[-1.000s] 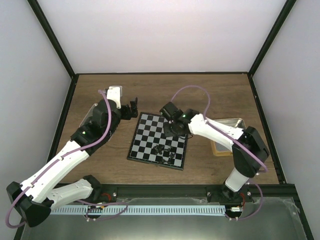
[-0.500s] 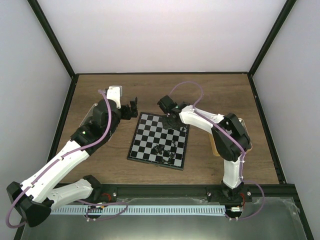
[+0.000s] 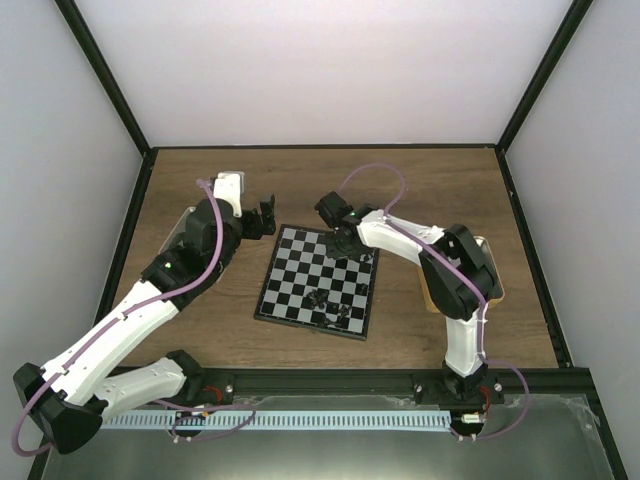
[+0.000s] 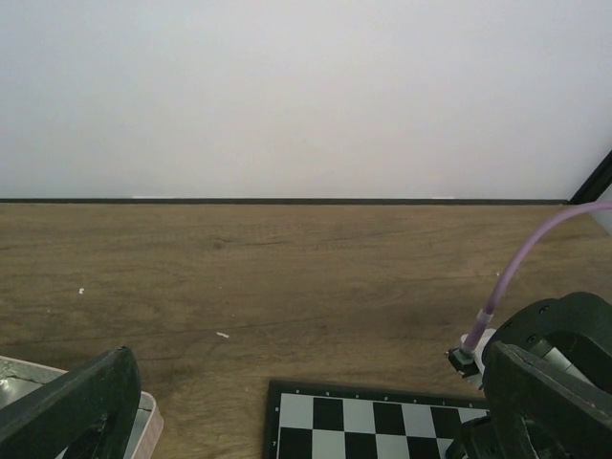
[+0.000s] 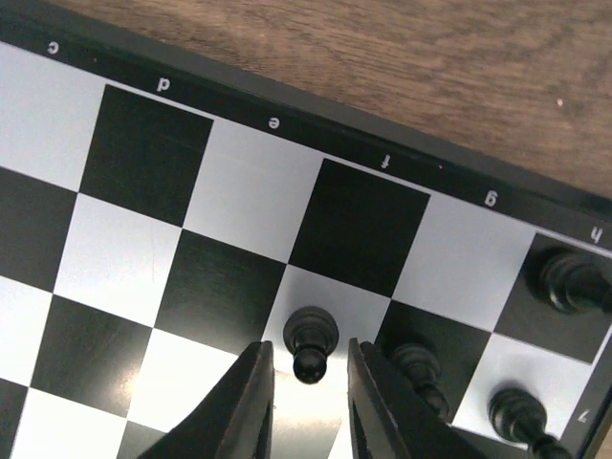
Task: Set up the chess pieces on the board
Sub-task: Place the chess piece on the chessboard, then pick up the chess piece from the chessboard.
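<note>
The board (image 3: 290,278) lies at the table's middle, with a loose cluster of black chess pieces (image 3: 330,300) near its front edge. In the right wrist view a black pawn (image 5: 311,342) stands upright on a light square near the board's (image 5: 143,153) far rim. My right gripper (image 5: 308,382) is open a little, with a small gap on each side of the pawn. Three more black pieces (image 5: 572,279) stand to the pawn's right. My left gripper (image 4: 306,368) hangs wide open and empty just off the board's (image 4: 363,426) far left corner.
A pinkish tin (image 4: 145,421) sits under my left arm, left of the board. A metal tin (image 3: 462,245) with a tan rim lies right of the board, partly behind my right arm. Black frame posts and white walls enclose the table.
My right gripper moved from over the board's right middle to its far edge and came down. Its jaws then parted slightly from the pawn. The left arm has not moved.
</note>
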`<state>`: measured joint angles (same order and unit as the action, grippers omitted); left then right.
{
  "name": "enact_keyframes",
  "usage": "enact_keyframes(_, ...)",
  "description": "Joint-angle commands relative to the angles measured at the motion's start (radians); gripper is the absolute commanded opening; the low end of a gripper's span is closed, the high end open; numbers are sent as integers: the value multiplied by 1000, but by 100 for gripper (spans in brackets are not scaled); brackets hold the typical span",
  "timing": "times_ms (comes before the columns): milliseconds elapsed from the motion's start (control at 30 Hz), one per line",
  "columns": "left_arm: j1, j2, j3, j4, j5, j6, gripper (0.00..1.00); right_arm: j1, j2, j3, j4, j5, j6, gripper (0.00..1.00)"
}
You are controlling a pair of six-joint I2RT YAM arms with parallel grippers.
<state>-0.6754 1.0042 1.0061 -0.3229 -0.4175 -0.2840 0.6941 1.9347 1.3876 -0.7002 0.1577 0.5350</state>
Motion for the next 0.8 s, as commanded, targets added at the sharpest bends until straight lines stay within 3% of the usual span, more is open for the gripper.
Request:
enact_keyframes(0, 4, 2, -8, 15, -4, 1, 100, -8, -18, 58, -37, 16, -6, 27)
enact_keyframes(233, 5, 1, -7, 16, -3, 0, 100, -8, -174, 20, -57, 9, 25, 42)
enact_keyframes(533, 5, -6, -6, 18, 38, -7, 100, -8, -495, -353, -54, -9, 180, 52)
enact_keyframes(633, 5, -9, -6, 22, 63, -8, 100, -8, -551, -462, 8, -86, 226, 54)
enact_keyframes(767, 6, -4, -5, 25, 81, -6, 100, -6, -538, -490, 98, -168, 262, 54)
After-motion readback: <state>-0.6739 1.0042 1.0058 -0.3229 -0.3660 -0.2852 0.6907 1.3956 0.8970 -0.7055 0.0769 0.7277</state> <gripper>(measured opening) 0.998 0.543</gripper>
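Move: Beside the board's right edge, the lone black piece lies about 9 cm back and 5 cm to the right of the right hand, a little lower. Right at that hand's tips stands the pawn just set down, with another pawn some 3 cm to its right and 1 cm back. The heap of black pieces lies roughly 11 cm back and 5 cm left of the hand. From the left hand the lone piece is about 22 cm right, 5 cm back and far below. Rising straight off the pawn that it already stands clear around, the right hand opens its fingers to about half and climbs some 8 cm. Then it swings back about 10 cm and right 7 cm over the board, sinking about 5 cm again towards the lone black piece while turning slightly clockwise. ##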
